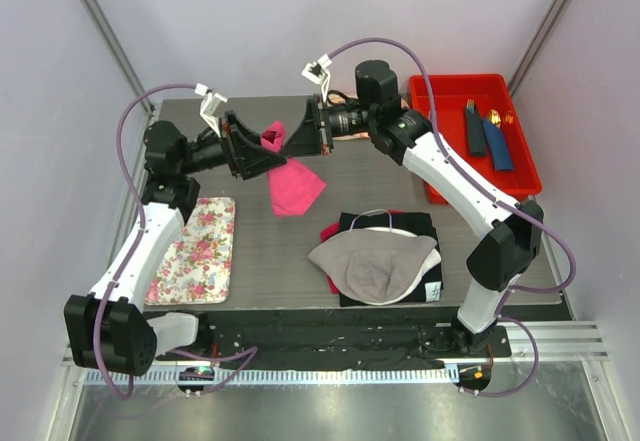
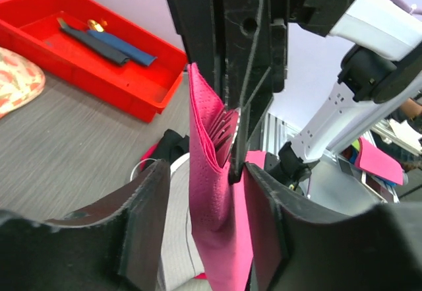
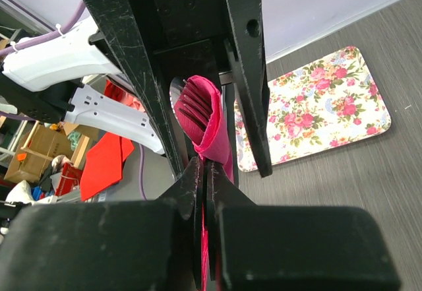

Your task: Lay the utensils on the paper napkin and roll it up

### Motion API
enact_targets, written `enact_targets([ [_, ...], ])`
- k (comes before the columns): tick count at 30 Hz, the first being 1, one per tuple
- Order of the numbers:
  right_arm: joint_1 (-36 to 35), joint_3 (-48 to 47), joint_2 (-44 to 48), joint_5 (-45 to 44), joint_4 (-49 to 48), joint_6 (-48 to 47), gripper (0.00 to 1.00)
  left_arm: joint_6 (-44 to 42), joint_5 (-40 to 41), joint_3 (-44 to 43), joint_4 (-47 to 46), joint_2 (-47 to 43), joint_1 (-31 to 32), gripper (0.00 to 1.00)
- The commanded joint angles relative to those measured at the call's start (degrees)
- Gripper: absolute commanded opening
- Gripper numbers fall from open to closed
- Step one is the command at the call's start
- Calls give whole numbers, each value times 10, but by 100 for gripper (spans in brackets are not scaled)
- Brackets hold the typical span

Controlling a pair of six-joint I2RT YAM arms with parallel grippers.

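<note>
The pink paper napkin (image 1: 294, 189) is held up above the table's far middle, folded around silver utensils. Fork tines (image 2: 225, 127) and a spoon's rounded edge show inside the fold, also in the right wrist view (image 3: 190, 101). My right gripper (image 1: 290, 136) is shut on the napkin's edge (image 3: 214, 142), its fingertips (image 3: 198, 172) pressed together. My left gripper (image 1: 258, 147) faces it, open, its pads (image 2: 151, 198) standing on either side of the hanging napkin (image 2: 214, 192) with a gap on the left side.
A floral mat (image 1: 200, 246) lies at the near left. A red tray (image 1: 425, 89) at the far right holds navy and blue napkin rolls (image 1: 478, 133). A grey cap (image 1: 375, 261) lies on dark folded items in the near middle.
</note>
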State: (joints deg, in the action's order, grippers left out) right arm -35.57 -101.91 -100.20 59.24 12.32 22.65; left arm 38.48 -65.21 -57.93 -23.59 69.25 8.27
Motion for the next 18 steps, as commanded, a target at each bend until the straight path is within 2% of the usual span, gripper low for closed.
enact_targets([
  [1, -6, -30, 26, 8, -14, 0, 1, 12, -17, 7, -47, -3, 7, 49],
  [8, -6, -38, 22, 5, -15, 8, 1, 9, -25, 21, -54, -10, 8, 50],
  [12, -6, -38, 23, 6, -21, 15, 1, 9, -25, 26, -54, -9, 8, 48],
  [16, -7, -31, 24, 7, -24, 17, 1, 24, -20, 24, -65, -9, 9, 34],
  [18, -8, -31, 23, 6, -26, 19, 1, 52, -19, 24, -93, -8, 9, 32],
])
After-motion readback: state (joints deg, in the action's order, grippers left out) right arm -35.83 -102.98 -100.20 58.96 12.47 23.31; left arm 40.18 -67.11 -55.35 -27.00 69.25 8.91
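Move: The left hand already straddles the napkin roll: the roll's middle lies about 1 cm to its right, level fore and aft and some 3 cm below. From the right hand, still pinching the roll, that middle is about 1 cm left and 3 cm below. Some 35 cm beneath the left hand, the floral mat lies about 26 cm left and 4 cm back, and the grey hat about 20 cm right and 7 cm back. Easing back and down by roughly 1 cm each, the left hand stays astride the upright napkin roll, just below its fork-tine end, while its half-open fingers narrow to about a third of their opening around the roll. The right hand keeps its shut pinch on the napkin, pointing left and rising by less than 1 cm. ##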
